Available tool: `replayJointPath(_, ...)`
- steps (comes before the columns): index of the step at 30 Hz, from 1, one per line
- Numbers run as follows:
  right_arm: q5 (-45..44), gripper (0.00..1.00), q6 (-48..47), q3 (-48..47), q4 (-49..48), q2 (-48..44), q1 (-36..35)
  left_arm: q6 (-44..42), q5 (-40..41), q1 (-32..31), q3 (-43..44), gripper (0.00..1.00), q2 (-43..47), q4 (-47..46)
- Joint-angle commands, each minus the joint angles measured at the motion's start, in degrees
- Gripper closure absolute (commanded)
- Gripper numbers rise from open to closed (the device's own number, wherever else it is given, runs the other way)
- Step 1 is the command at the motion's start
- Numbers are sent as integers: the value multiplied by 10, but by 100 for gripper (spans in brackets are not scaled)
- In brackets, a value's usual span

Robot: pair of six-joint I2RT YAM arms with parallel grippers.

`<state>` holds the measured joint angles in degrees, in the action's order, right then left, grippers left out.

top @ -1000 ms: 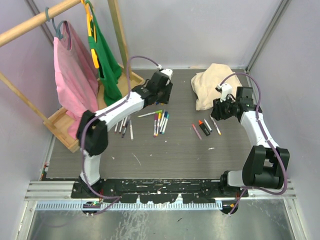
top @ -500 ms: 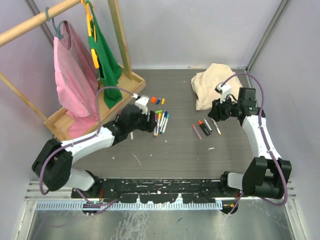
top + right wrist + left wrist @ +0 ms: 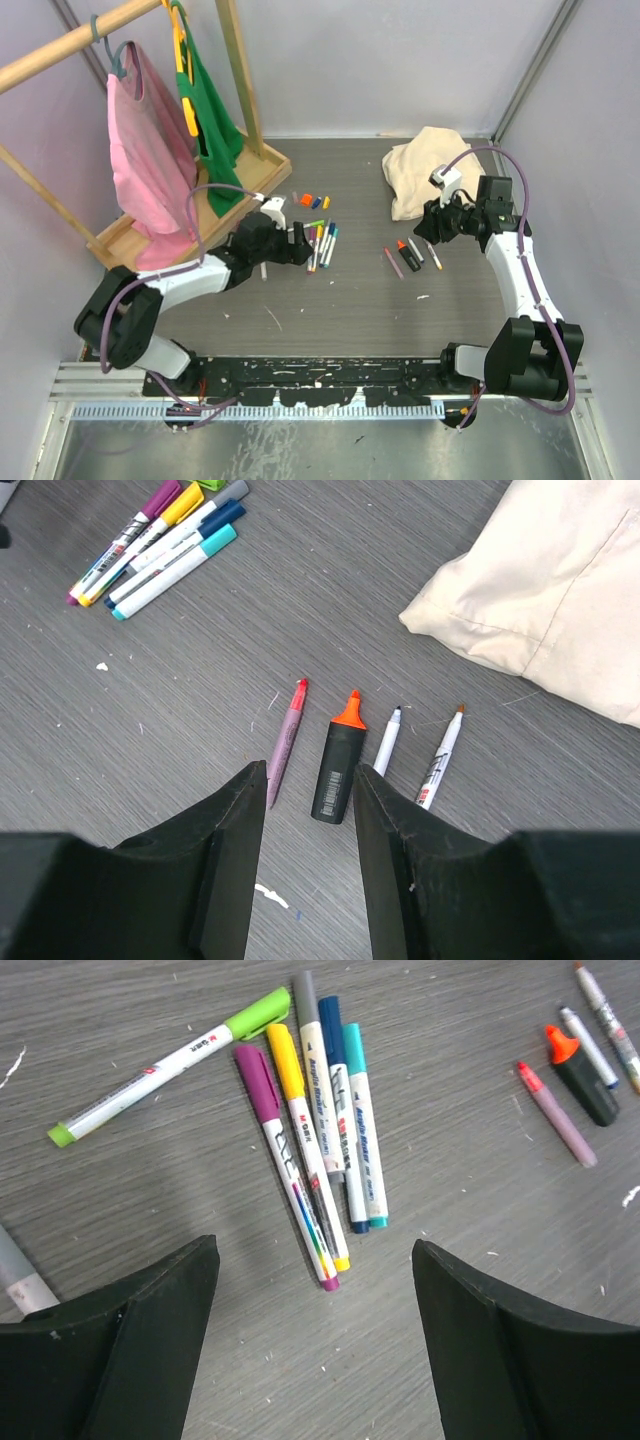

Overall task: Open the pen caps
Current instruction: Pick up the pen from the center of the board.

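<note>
Several capped markers lie side by side ahead of my left gripper [image 3: 314, 1260], which is open and empty; their pen caps are purple [image 3: 255, 1072], yellow [image 3: 283, 1048], grey [image 3: 304, 985], blue [image 3: 330, 1015] and teal [image 3: 353, 1045], with a green-capped one [image 3: 258, 1012] lying apart. From above, my left gripper [image 3: 298, 240] sits just left of that cluster [image 3: 322, 243]. Loose orange and blue caps [image 3: 307, 200] lie beyond it. My right gripper [image 3: 310, 770] is open and hovers over an uncapped black highlighter [image 3: 338, 765], a pink pen [image 3: 285, 742] and two white markers [image 3: 387, 742].
A beige cloth [image 3: 425, 165] lies at the back right, close to my right arm. A wooden clothes rack [image 3: 125, 250] with pink and green garments [image 3: 150, 160] fills the back left. More pens [image 3: 263, 268] lie under my left arm.
My left arm has pulled back from the far middle to just left of the capped markers, and its jaws have widened. The loose caps came into view. The right arm shifted only slightly.
</note>
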<state>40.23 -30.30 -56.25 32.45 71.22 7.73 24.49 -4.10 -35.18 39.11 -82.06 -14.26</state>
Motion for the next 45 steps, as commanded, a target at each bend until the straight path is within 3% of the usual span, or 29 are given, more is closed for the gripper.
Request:
replayJointPath(1,18,54,-11,-5,0,-10,3,19,35,-1,76,23,-51,63)
replayJointPath(8,19,54,-13,-5,2,-7,2,-15,129,-32,179,27,-127,175)
replayJointPath(16,18,54,-14,-7,3,-7,2,-31,141,-43,275,53,-222,258)
replayJointPath(20,18,54,-15,-6,2,-7,2,-28,133,-45,286,61,-238,266)
replayJointPath(31,17,54,-15,-6,3,-10,2,-26,119,-48,296,68,-260,278)
replayJointPath(45,20,54,-15,-6,4,-14,2,-44,203,-54,292,75,-263,354)
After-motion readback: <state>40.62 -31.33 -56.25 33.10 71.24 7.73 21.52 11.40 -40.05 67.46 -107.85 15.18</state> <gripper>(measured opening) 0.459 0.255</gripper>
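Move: The purple pen lies capped on the board about 5 cm ahead of my left hand, 3 cm to its right and 8 cm below. The yellow pen runs close along its right side, and the grey pen stands some 3 cm right of it and 2 cm farther out. The green pen lies crosswise about 11 cm ahead of my left hand and 1 cm left. From my right hand, the purple pen is roughly 30 cm left, 4 cm forward and 15 cm down. I sink my left hand about 7 cm and reach some 3 cm forward to the purple pen. I drift a little right, then ease back left, while the wrist rolls its left side up and tips further down, some 30 degrees in all. My fingers narrow from wide to about a quarter open, bringing one tip down either side of its white barrel and shoving the pen left. ##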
